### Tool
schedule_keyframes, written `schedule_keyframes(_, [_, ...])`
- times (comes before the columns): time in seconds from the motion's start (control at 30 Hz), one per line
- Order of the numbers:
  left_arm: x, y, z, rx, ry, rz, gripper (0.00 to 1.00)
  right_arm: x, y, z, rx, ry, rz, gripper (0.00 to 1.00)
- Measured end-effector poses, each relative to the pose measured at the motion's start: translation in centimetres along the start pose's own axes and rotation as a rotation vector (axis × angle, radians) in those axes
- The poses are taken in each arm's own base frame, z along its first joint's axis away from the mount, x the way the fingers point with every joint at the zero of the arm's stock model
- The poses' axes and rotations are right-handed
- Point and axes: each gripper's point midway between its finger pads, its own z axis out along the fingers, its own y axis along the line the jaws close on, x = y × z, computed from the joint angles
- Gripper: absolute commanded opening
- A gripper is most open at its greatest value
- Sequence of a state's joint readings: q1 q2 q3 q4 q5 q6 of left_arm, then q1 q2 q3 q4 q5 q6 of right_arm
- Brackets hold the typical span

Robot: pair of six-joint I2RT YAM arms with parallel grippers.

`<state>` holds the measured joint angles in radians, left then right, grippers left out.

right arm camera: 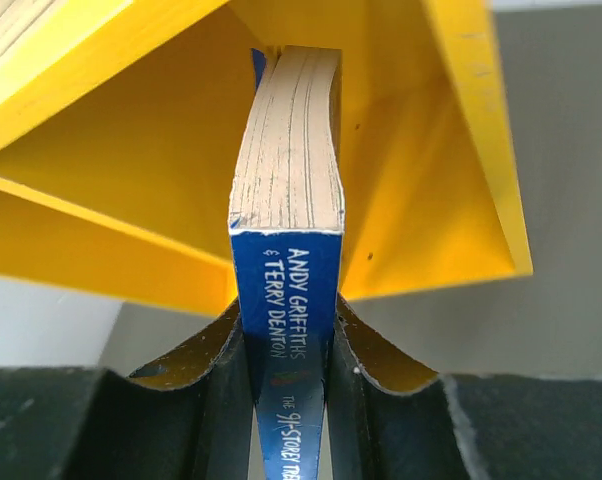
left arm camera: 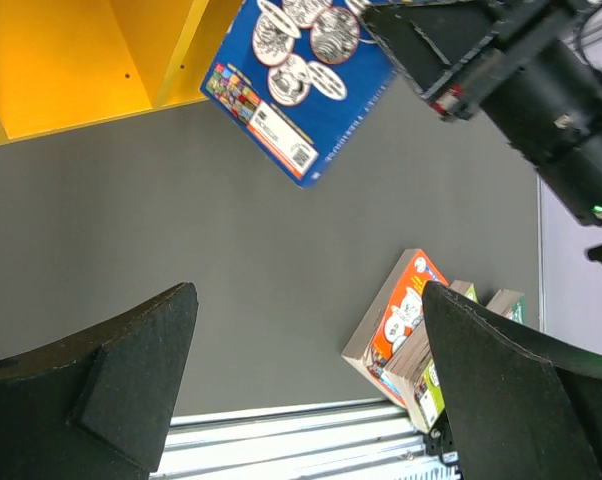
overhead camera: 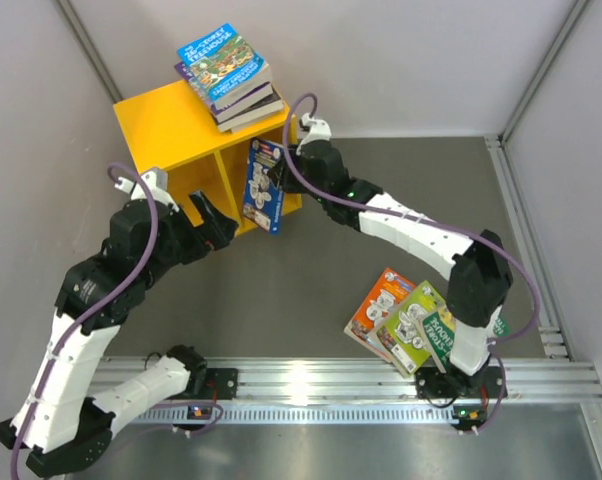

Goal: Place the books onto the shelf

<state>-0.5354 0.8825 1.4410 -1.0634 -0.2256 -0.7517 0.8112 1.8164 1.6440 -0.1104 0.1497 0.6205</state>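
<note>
The yellow shelf (overhead camera: 171, 125) stands at the back left, and a stack of books (overhead camera: 226, 72) lies flat on its top. My right gripper (overhead camera: 281, 165) is shut on a blue book (overhead camera: 264, 187), holding it upright at the mouth of the right compartment. In the right wrist view my right gripper (right arm camera: 286, 385) clamps the blue book (right arm camera: 286, 280) by its spine, with the page edge pointing into the shelf (right arm camera: 461, 150). My left gripper (overhead camera: 211, 222) hangs open and empty in front of the left compartment. An orange book (overhead camera: 379, 300), a lime book (overhead camera: 409, 318) and a green book (overhead camera: 443, 335) lie overlapping near the right arm's base.
An aluminium rail (overhead camera: 381, 385) runs along the near edge, carrying both arm bases. In the left wrist view the orange book (left arm camera: 406, 310) lies beside that rail (left arm camera: 281, 430), and the right arm (left arm camera: 541, 90) crosses the top right. Grey walls enclose the table.
</note>
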Motion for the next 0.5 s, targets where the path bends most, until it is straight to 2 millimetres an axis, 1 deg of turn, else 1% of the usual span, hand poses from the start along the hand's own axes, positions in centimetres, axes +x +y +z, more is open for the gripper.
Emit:
schedule_keyframes(0.13, [0.0,0.6,-1.0,0.009,-0.021,0.016,0.99,0.9,0.7,1.5,0.006,-0.077,-0.099,0.0])
schedule_keyframes(0.23, [0.7,1.9,-1.4,-0.005,-0.034,0.021,0.99,1.8,0.2,2.0,0.022,-0.163,-0.156,0.0])
schedule_keyframes(0.37, [1.3,3.2,-2.1,-0.011,-0.059,0.016,0.99,3.3,-2.0,3.3,0.081,-0.307,-0.209,0.0])
schedule_keyframes(0.5, [1.0,3.7,-2.9,-0.013,-0.094,0.01,0.99,5.6,-4.7,6.1,0.165,-0.407,-0.231,0.0])
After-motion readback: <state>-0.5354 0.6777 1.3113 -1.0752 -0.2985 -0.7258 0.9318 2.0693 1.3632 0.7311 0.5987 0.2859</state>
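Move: The right hand already pinches the blue 91-Storey book by its spine, at the mouth of the shelf's right compartment, whose middle is about 11 cm ahead, 7 cm left and 13 cm below. The divider's front edge stands some 12 cm left and 1 cm ahead; the right wall's front edge, 6 cm ahead and 3 cm right. The book stack is 13 cm ahead, 9 cm left and 7 cm above. From the left hand that compartment lies roughly 29 cm ahead, 7 cm right, 21 cm below. Still pinching the blue book by its spine, the right hand carries it down into the right compartment, first easing slightly left, then sinking faster and pushing forward, about 9 cm down and 4 cm forward in all. The wrist tips the fingers up some 20 degrees to near level and turns about 15 degrees clockwise. The empty, open left hand backs off left and backward about 5 cm. ##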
